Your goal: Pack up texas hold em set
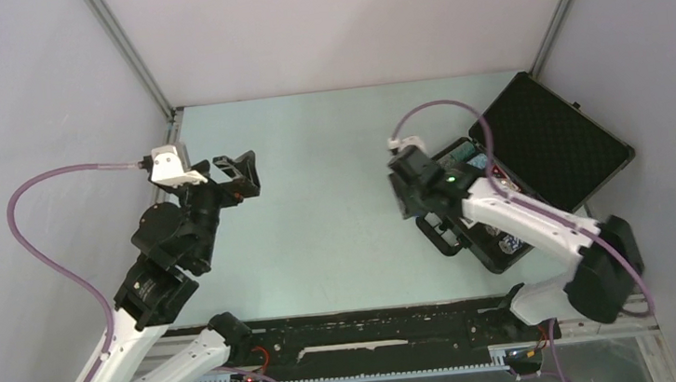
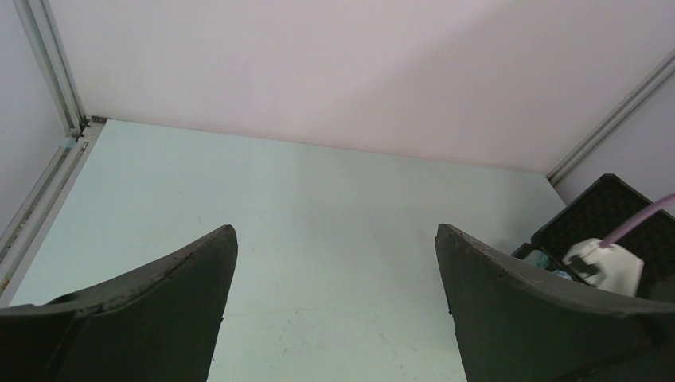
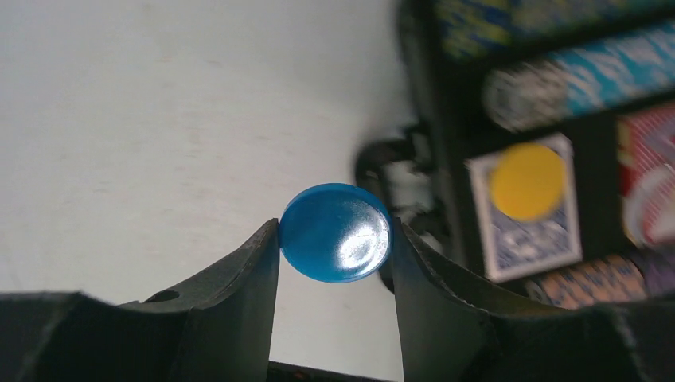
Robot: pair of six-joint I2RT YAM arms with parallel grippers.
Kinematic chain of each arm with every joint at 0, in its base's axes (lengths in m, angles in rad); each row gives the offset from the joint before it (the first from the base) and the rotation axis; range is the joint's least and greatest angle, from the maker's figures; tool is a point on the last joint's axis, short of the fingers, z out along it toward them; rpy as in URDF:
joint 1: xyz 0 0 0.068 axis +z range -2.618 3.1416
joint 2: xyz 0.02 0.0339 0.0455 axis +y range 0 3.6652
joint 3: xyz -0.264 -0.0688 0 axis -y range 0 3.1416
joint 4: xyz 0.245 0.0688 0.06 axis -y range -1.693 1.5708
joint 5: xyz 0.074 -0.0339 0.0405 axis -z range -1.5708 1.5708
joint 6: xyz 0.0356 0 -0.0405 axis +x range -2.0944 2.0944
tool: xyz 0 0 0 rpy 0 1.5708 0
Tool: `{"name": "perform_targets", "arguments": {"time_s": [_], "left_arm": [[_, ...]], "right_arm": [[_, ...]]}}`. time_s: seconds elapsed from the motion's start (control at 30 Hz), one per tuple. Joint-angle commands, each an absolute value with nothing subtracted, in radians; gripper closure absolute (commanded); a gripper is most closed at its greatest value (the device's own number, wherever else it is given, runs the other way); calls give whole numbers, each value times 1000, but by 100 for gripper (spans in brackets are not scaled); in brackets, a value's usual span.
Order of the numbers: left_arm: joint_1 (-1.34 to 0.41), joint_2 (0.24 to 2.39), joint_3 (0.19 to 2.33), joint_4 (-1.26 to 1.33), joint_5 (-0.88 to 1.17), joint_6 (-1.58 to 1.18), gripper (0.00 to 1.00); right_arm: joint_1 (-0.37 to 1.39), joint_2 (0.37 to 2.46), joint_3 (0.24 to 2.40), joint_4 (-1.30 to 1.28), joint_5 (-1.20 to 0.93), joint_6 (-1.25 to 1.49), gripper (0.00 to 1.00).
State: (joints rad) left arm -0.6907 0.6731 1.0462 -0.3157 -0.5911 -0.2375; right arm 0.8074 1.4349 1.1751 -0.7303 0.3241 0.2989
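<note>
The black case (image 1: pixel 554 137) of the texas hold em set lies open at the right, lid back, foam lining showing. My right gripper (image 3: pixel 335 225) hovers over the table just left of the case's handle (image 3: pixel 390 171), shut on a shiny blue disc (image 3: pixel 335 239) pinched edge to edge between its fingertips. Inside the case a yellow disc (image 3: pixel 526 181) rests on the blue-backed card deck (image 3: pixel 525 239), with rows of coloured chips (image 3: pixel 557 72) beside it. My left gripper (image 2: pixel 336 231) hangs open and empty over the left of the table, far from the case (image 2: pixel 613 207).
The pale table (image 1: pixel 324 183) is walled by panels on three sides, with metal frame posts in the back corners. The right arm (image 1: pixel 543 223) reaches across the case's near half. A black rail runs along the table's near edge (image 1: pixel 375 328).
</note>
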Motion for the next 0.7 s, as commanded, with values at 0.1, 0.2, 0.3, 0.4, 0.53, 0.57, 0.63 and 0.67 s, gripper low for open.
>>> {"name": "perform_targets", "arguments": {"time_s": [0.1,0.2,0.3,0.4,0.53,0.57,0.63,0.67], "left_arm": [[-684,663,1035,-287,-582,-255,0],[-683,660,1031,-286,-592,-254,0],[-684,681,1033,-286,-601,-248,0],[-683,683,1040,-294,-575,-253,0],[-682,685,1036,-291,-590,-251,0],[-681,689,1036,-292,-593,-249,0],[-682,694,1041,-296,-590,-249,0],[-681,693,1042,-296,-587,-249,0]], "right_arm": [[514,1146,991,-831,311,329,63],[385,1109,941,-823,239,324,64],[317,1130,933,-850,236,338,64],[304,1159,916,-834,246,342,63],[286,1223,916,-811,223,330,63],[283,1241,922,-813,221,328,63],[281,1272,931,-810,230,322,63],[281,1283,931,-803,235,319,63]]}}
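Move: The blue chip is already pinched in the right hand, and the card deck in the open case lies about 15 cm to that hand's right, some 2 cm ahead and 9 cm below. The yellow chip sits on the deck, 1 cm left of its middle; the orange chips lie roughly 7 cm right of the deck and 5 cm nearer, the case handle some 5 cm left of it and 6 cm nearer. From the left hand the deck is about 50 cm right, 3 cm ahead and 34 cm down. The blue chip, still pinched at its edges, is carried quickly about 17 cm to the right by the right hand, over the case's near-left rim towards the card deck, while the wrist swings nearly 30 degrees clockwise. The sideways travel dies out and the hand sinks some 5 cm, its fingers tipping about 10 degrees more steeply down. ##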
